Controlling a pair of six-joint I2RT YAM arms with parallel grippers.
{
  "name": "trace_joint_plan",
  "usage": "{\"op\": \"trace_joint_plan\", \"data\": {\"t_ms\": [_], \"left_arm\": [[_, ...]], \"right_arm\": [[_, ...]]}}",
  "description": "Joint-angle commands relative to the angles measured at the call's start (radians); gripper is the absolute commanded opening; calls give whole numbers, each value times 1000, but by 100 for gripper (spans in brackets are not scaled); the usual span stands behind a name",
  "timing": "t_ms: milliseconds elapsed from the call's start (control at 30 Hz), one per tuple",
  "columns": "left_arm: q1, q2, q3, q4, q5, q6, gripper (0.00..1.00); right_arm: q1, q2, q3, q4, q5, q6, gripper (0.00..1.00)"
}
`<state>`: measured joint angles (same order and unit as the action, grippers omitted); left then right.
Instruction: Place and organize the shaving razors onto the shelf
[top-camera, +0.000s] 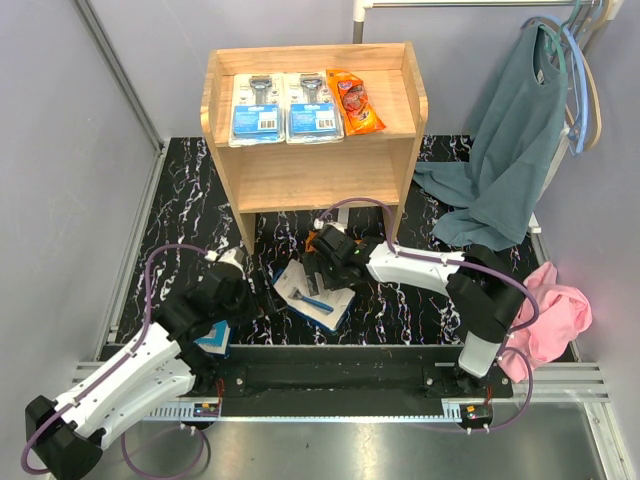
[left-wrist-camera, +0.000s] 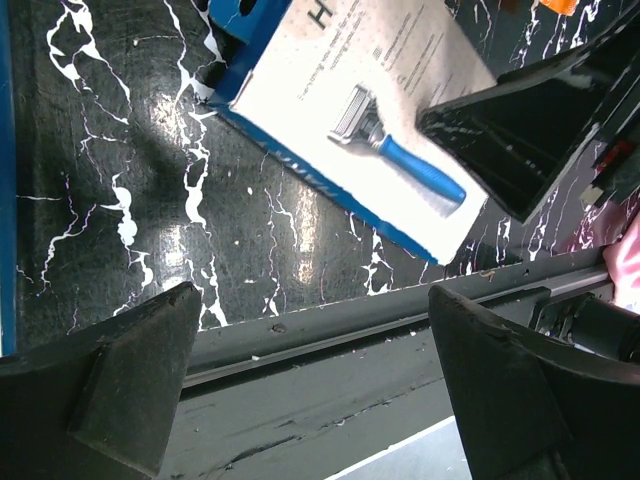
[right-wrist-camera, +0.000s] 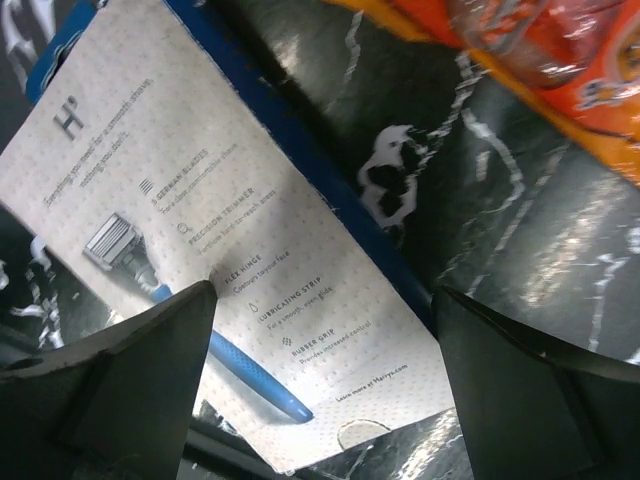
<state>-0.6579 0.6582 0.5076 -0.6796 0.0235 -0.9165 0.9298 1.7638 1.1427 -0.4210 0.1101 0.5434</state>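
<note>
The pale wooden shelf (top-camera: 310, 175) stands at the back. Its top tier holds two blue-card blister razors (top-camera: 257, 108) (top-camera: 309, 106) and an orange packet (top-camera: 354, 100). A white-and-blue razor box (top-camera: 318, 297) (left-wrist-camera: 350, 110) (right-wrist-camera: 230, 250) lies flat on the black marbled table. My right gripper (top-camera: 322, 268) (right-wrist-camera: 325, 295) hovers open just over its end, holding nothing. Another orange packet (top-camera: 314, 240) (right-wrist-camera: 540, 60) lies just behind that gripper. My left gripper (top-camera: 243, 290) (left-wrist-camera: 312, 300) is open and empty, left of the box and above the near rail. A second white-and-blue box (top-camera: 214, 338) lies under the left arm.
A teal garment (top-camera: 515, 150) hangs from hangers at the right and drapes onto the table. A pink cloth (top-camera: 555, 310) lies by the right arm's base. A dark metal rail (left-wrist-camera: 330, 350) runs along the table's near edge.
</note>
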Motion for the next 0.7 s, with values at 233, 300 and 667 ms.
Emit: {"op": "trace_joint_plan", "data": {"t_ms": [233, 300, 667], "left_arm": [[1, -43, 46, 25, -20, 18, 99], [1, -43, 55, 20, -20, 21, 99], [1, -17, 72, 110, -46, -34, 99]], "right_arm": [[102, 22, 83, 19, -261, -31, 99], [106, -7, 81, 2, -238, -11, 100], [106, -456, -90, -12, 80, 167, 100]]}}
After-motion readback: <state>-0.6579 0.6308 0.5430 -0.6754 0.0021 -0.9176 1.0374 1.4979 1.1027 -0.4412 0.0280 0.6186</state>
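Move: The razor box lies right under the right hand's open fingers, its middle about 3 cm to the left, 1 cm back and 2 cm below. The orange pack is some 9 cm ahead of that hand and 4 cm to its right, on the table; the other razor box lies roughly 28 cm to its left and 8 cm back. From the left hand, the aimed-at razor box is about 8 cm ahead, 8 cm right and 7 cm lower. Keep the right gripper wide open and low at the razor box, and drag the box across the table back and to the left for about 6 cm each way, the wrist turning slightly counter-clockwise. Then lift the fingers off, rising some 8 cm while easing back to the right. Raise the open left hand about 2 cm. ##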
